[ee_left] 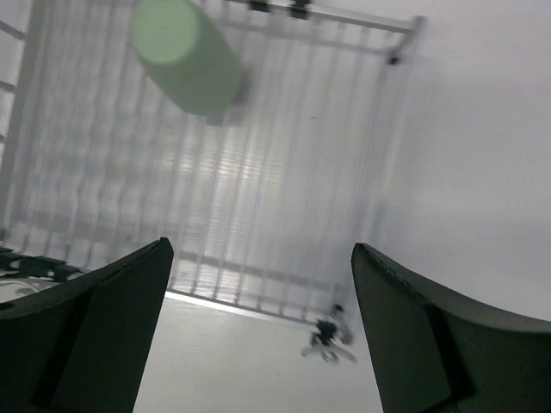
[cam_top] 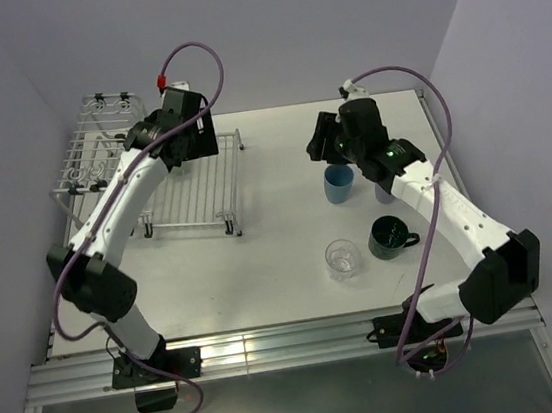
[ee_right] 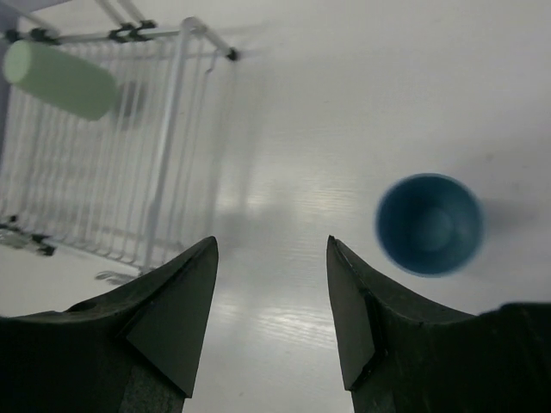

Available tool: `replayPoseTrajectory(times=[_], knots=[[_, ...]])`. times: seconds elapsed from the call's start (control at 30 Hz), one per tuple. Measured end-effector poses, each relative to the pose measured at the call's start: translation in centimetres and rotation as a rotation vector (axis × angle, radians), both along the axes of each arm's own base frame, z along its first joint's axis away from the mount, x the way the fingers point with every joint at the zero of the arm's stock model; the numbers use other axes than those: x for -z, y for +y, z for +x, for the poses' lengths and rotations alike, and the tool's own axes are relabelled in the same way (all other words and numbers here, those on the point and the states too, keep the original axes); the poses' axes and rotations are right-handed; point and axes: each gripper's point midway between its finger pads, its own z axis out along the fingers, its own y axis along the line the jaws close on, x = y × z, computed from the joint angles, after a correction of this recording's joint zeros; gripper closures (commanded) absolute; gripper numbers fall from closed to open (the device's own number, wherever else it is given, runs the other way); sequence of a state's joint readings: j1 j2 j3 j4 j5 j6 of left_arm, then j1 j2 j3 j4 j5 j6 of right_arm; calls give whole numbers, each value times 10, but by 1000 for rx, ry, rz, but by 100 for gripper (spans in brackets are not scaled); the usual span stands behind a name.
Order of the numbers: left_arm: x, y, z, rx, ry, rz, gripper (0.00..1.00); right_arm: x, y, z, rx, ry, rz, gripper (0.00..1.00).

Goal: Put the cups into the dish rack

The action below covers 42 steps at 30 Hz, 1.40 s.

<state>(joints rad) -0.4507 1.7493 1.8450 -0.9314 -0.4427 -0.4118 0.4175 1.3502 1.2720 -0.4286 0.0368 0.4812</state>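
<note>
The white wire dish rack [cam_top: 189, 192] stands at the left. A pale green cup [ee_left: 185, 56] rests on its flat grid with its closed end towards the camera; it also shows in the right wrist view [ee_right: 60, 79]. My left gripper [cam_top: 191, 144] hovers over the rack, open and empty [ee_left: 261, 249]. A light blue cup [cam_top: 339, 184] stands upright at right of centre. My right gripper [cam_top: 322, 145] is open and empty [ee_right: 271, 241], above the table just left of the blue cup [ee_right: 429, 224]. A dark green mug [cam_top: 389, 238] and a clear glass [cam_top: 343, 257] stand nearer. A lavender cup [cam_top: 383, 194] is mostly hidden behind the right arm.
The rack's raised basket section [cam_top: 96, 138] is at the far left by the wall. Walls close in the table at the back and both sides. The rack's near edge has a black-clipped foot [ee_left: 327, 340].
</note>
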Motion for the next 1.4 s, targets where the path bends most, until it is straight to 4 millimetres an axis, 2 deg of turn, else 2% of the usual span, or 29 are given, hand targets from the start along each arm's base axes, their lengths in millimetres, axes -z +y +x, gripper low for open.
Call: replayPoseTrajectory(times=[0.1, 0.2, 0.37, 0.53, 0.83, 1.23, 1.33, 1.4], knots=[[-23, -25, -22, 78, -74, -92, 9, 8, -23, -8, 71, -6, -69, 39], [-32, -45, -35, 143, -114, -172, 9, 34, -38, -13, 119, 43, -146, 42], [-19, -63, -43, 201, -106, -244, 8, 82, -49, -13, 150, 156, -246, 46], [-6, -68, -50, 229, -77, -263, 9, 105, -50, -9, 155, 210, -284, 46], [-16, -71, -54, 253, -108, -298, 9, 134, -48, -3, 143, 281, -333, 48], [-20, -73, -55, 263, -115, -309, 9, 155, -44, 6, 133, 324, -364, 52], [-20, -73, -55, 263, -115, -309, 9, 161, -44, 7, 129, 337, -373, 58], [-19, -73, -55, 262, -115, -309, 9, 162, -43, 9, 126, 340, -378, 68]])
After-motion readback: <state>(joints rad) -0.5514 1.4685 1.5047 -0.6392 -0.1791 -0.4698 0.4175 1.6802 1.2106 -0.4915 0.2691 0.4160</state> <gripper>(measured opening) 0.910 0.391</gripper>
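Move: The blue cup stands about 21 cm below the right hand, some 7 cm to its right and 2 cm ahead. The purple cup is about 11 cm to the right of the blue cup and 3 cm nearer the base. The dark mug lies 10 cm right and 15 cm back of the blue cup, the clear glass 3 cm left and 19 cm back. From the left hand the blue cup is about 34 cm right, 3 cm back and 20 cm below. Astride the left wall of the blue cup, one finger inside the rim and one outside, the right hand ends with its fingers starting to close; a firm pinch can't be seen yet. It gets there by swinging some 5 cm right, then sinking about 16 cm, tipping down and rolling left side down. The open left hand backs off rightward from the green cup, roughly 9 cm in all. ##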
